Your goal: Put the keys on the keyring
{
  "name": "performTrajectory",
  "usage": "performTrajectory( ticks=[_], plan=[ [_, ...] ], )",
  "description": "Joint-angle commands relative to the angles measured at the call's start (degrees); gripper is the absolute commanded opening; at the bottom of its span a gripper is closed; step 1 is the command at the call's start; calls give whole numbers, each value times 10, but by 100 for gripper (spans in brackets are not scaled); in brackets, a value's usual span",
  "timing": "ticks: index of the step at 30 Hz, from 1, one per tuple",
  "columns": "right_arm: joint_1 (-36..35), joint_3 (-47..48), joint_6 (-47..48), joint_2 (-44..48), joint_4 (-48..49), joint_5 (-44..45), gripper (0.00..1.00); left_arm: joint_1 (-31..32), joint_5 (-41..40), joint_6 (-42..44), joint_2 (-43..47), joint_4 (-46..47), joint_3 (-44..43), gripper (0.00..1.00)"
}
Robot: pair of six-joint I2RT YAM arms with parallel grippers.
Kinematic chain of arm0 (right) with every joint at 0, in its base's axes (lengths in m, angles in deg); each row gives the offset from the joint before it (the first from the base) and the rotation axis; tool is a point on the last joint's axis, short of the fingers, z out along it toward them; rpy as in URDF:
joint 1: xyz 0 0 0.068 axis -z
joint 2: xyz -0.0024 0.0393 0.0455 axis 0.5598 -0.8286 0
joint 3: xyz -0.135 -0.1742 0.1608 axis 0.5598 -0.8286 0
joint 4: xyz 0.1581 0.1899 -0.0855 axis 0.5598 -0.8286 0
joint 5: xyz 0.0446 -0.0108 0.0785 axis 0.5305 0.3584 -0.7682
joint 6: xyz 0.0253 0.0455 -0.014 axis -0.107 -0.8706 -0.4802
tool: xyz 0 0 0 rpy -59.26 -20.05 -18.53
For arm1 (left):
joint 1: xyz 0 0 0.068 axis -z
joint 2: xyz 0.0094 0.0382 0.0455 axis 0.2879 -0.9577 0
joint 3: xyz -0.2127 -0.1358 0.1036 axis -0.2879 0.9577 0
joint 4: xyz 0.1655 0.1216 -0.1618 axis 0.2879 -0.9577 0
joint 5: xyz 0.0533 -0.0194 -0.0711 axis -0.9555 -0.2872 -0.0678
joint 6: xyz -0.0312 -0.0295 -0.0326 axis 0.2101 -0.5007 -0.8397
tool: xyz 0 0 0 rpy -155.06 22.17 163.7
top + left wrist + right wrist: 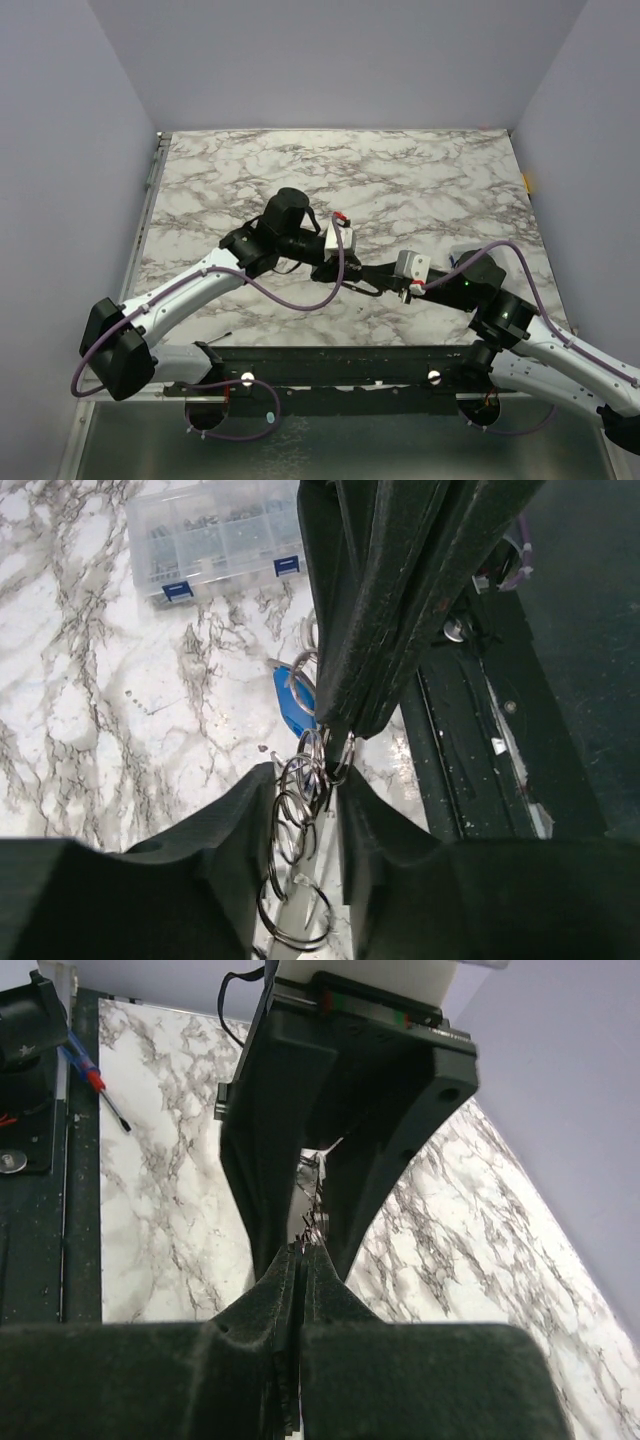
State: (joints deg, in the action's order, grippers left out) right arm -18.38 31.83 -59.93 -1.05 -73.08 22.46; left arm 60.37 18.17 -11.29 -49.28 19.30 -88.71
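A chain of thin silvery rings, the keyring, hangs in the gap between my left gripper's black fingers, which stand apart around it. My right gripper comes in from above, shut on the chain's top ring. In the right wrist view the right gripper is pressed shut with a bit of metal at its tips, and the left fingers straddle it. A blue-headed key lies by the rings, partly hidden by the right fingers. From above, the left gripper and right gripper meet over the near middle of the marble table.
A clear plastic compartment box with blue latches sits on the marble beyond the grippers. A screwdriver with a red and blue handle lies near the black base rail along the table's near edge.
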Motion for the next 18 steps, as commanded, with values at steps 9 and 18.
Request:
performTrajectory(
  ticks=[9, 18],
  plan=[
    [0, 18, 3, 5, 26, -12, 1, 2, 39, 14, -23, -6, -35, 0],
    [0, 14, -38, 42, 33, 79, 36, 2, -1, 9, -7, -1, -11, 0]
  ],
)
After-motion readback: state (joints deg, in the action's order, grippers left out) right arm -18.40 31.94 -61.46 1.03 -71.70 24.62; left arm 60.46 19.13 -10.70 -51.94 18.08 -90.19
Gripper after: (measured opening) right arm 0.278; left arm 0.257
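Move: The keyring is already in the air between the hands: its row of rings runs between the left fingers, the middle about 1 cm right of and 1 cm back from the left hand point, some 1 cm lower. From the right hand that middle lies roughly 1 cm left, level fore and aft, 3 cm below. The blue key hangs some 2 cm back, 2 cm right and 5 cm below the left hand; the clear box is about 29 cm right of that hand, 2 cm back, 21 cm below. Sinking not quite 1 cm, the left hand closes its half-open fingers on the keyring's row of rings, then holds still and keeps its grip. The right hand, shut on the keyring's end beyond them, eases up, then opens its fingers by about a quarter and lifts clear, in all some 1.5 cm up and slightly to its right. ##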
